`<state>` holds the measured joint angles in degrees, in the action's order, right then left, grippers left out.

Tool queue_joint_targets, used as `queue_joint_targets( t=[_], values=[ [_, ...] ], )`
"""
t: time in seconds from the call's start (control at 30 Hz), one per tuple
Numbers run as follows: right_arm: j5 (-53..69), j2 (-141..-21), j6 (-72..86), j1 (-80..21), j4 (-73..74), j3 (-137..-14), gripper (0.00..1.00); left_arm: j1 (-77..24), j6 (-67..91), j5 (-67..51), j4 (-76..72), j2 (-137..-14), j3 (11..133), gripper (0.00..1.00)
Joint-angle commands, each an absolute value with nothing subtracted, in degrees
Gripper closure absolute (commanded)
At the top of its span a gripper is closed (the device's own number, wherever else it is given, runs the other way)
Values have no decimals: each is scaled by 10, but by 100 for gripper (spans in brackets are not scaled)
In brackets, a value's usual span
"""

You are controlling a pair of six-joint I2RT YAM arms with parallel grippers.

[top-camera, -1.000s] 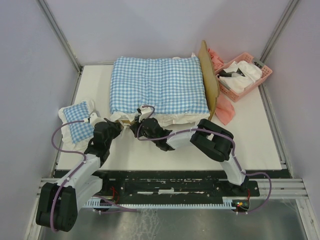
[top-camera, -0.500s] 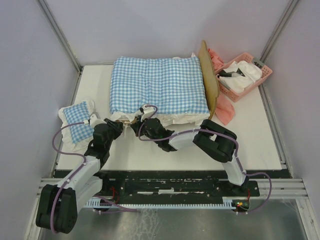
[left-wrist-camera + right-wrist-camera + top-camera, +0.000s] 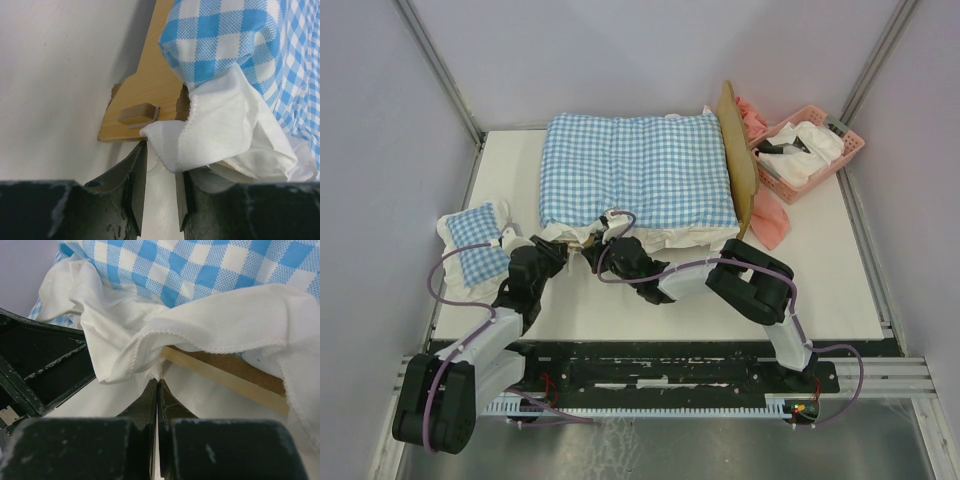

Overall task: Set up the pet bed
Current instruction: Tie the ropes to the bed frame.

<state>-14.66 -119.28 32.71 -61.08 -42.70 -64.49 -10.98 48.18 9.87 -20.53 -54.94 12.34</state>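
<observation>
The pet bed (image 3: pixel 733 150) lies at the back of the table, its tan headboard on the right, and the blue-and-white checked cushion (image 3: pixel 635 165) covers it. Both grippers are at the bed's near-left corner. My left gripper (image 3: pixel 558 250) stands open in front of the light-wood frame (image 3: pixel 145 95). A corner of the cushion's white frill (image 3: pixel 220 130) hangs loose at its tips (image 3: pixel 161 162). My right gripper (image 3: pixel 157 382) is shut on a thin white tie below the frill (image 3: pixel 145 345), just in front of the wooden side rail (image 3: pixel 225 377).
A small checked pillow (image 3: pixel 470 250) lies at the left edge beside my left arm. A pink basket (image 3: pixel 847 150) with white and dark items stands at the back right. A pink cloth (image 3: pixel 772 225) lies by the headboard. Grey walls enclose the table.
My left gripper has opened and let go of the white frill. The right gripper stays shut on the thin white tie and has shifted slightly towards the bed.
</observation>
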Motion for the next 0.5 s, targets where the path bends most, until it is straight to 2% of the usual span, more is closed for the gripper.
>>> queue_joint_targets(
  t=[0.0,0.07,0.37,0.47],
  values=[
    [-151,-1165,320,-611,-458,-641,98,-108,494,104,-263,-561,128,65],
    [-151,-1167,320,-611,-459,-643,98,-108,497,108,-264,-563,128,67],
    [-146,-1173,322,-611,-456,-648,98,-108,494,115,-274,-563,126,96],
    [-149,-1173,318,-611,-457,-647,98,-108,494,116,-276,-560,124,97]
  ],
)
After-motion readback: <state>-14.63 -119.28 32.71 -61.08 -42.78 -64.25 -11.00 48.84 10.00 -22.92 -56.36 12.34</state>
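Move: From the left gripper, the white rope by its open fingertips lies about 1 cm ahead and 1 cm right, at their height. The ruffle corner overhangs about 3 cm ahead, 1 cm right and 2 cm up; the frame's end peg sits some 5 cm ahead, 3 cm left and 4 cm below. From the right gripper, which already holds the rope, that stretch of rope is about 3 cm left and 1 cm ahead. Keep the left gripper where it is under the ruffle corner and close its partly open fingers almost fully, to pinch the rope beside the right gripper. Let the hand dip and come back up by under half a centimetre, creeping forward about as little. Hold the right gripper still, shut on its end of the rope. ##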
